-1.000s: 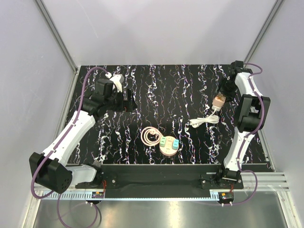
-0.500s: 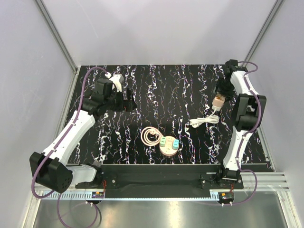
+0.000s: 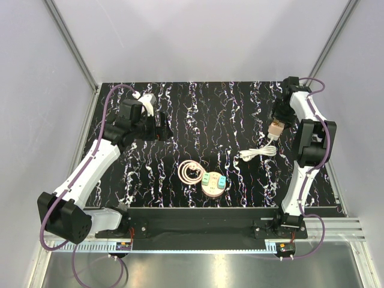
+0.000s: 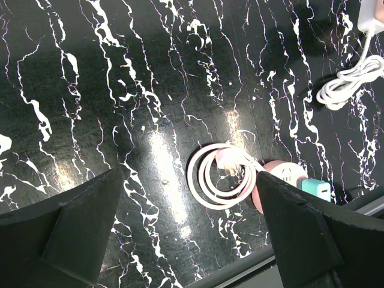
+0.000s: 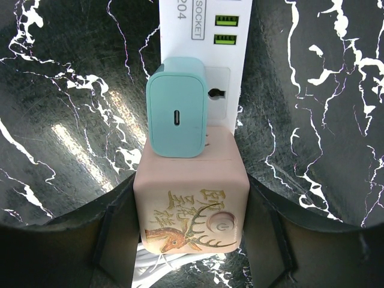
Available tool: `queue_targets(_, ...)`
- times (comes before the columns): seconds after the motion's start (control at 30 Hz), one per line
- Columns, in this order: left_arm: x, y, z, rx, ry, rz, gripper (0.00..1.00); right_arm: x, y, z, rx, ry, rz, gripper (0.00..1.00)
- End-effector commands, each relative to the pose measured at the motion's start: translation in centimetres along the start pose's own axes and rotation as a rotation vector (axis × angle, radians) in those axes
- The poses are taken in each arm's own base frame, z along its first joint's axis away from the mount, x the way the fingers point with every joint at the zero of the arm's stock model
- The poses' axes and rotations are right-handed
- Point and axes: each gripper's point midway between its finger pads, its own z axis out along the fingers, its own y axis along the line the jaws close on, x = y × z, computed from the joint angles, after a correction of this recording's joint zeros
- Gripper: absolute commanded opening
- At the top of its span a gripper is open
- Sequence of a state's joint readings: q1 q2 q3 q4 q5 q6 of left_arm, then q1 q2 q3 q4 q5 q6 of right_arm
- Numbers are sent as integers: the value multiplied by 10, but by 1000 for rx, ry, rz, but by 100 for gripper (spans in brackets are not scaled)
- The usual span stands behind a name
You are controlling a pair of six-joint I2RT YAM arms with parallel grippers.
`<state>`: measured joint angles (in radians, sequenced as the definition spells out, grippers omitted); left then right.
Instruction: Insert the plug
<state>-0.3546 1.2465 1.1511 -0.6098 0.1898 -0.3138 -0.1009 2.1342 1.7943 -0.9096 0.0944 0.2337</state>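
My right gripper (image 5: 191,211) is shut on a pink cube socket (image 5: 192,180) with a deer drawing, its fingers (image 5: 117,234) pressed against both sides. A teal charger plug (image 5: 177,108) sits on the cube's white face (image 5: 192,24), beside two green USB ports. In the top view the cube (image 3: 275,127) is at the table's far right. My left gripper (image 4: 192,240) hangs open and empty above the table, at the far left (image 3: 161,129). Ahead of it lies a coiled pink cable (image 4: 207,180) with a small pink plug (image 4: 227,161) at its end.
A round pink power strip (image 3: 213,184) carrying a green and a teal plug stands near the front middle, next to the coil (image 3: 191,173). The cube's bundled white cable (image 3: 259,152) lies on the black marbled table, left of the right arm.
The right arm's wrist and upper links have shifted slightly to the left, with the cube still in the grip. The left arm has not moved.
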Motion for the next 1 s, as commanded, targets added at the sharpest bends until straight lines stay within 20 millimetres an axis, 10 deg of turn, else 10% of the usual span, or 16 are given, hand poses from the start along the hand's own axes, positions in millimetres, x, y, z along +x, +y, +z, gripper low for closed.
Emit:
queue_targets(0.0,-12,-4,-1,20,-48,9,99,61,-8,48,34,233,-43,5)
queue_targets(0.23,-12,-1,-1,11,-49,11,99,7,10,-2,-37,84,0,54)
queue_targets(0.6,-13,3,-2,-10,-58,16,99,-26,10,-56,-35,-1,21,97)
queue_targets(0.97,-13,-6,-4,38,-58,32,99,-19,34,-161,-163,-135,-14,100)
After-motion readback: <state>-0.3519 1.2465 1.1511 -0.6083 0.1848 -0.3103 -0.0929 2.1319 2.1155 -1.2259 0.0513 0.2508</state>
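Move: The cube plug is already between the right fingers, its middle about 1 cm below the hand point, seated over the near end of the power strip, whose middle is some 5 cm ahead, 2 cm right and 5 cm below. The teal charger sits about 6 cm ahead of the hand and 2 cm right; the white cable bundle lies roughly 10 cm back and 9 cm left. From the left hand, the cube plug is about 14 cm ahead and 57 cm right, some 16 cm lower. Let go of the cube plug with the right gripper: ease up about 1 cm with the grip still on, then spread the fingers fully off its two sides. Keep rising, faster, until the hand is about 8 cm up, straight above the plug and clear of it, fingers wide and still pointing down. ##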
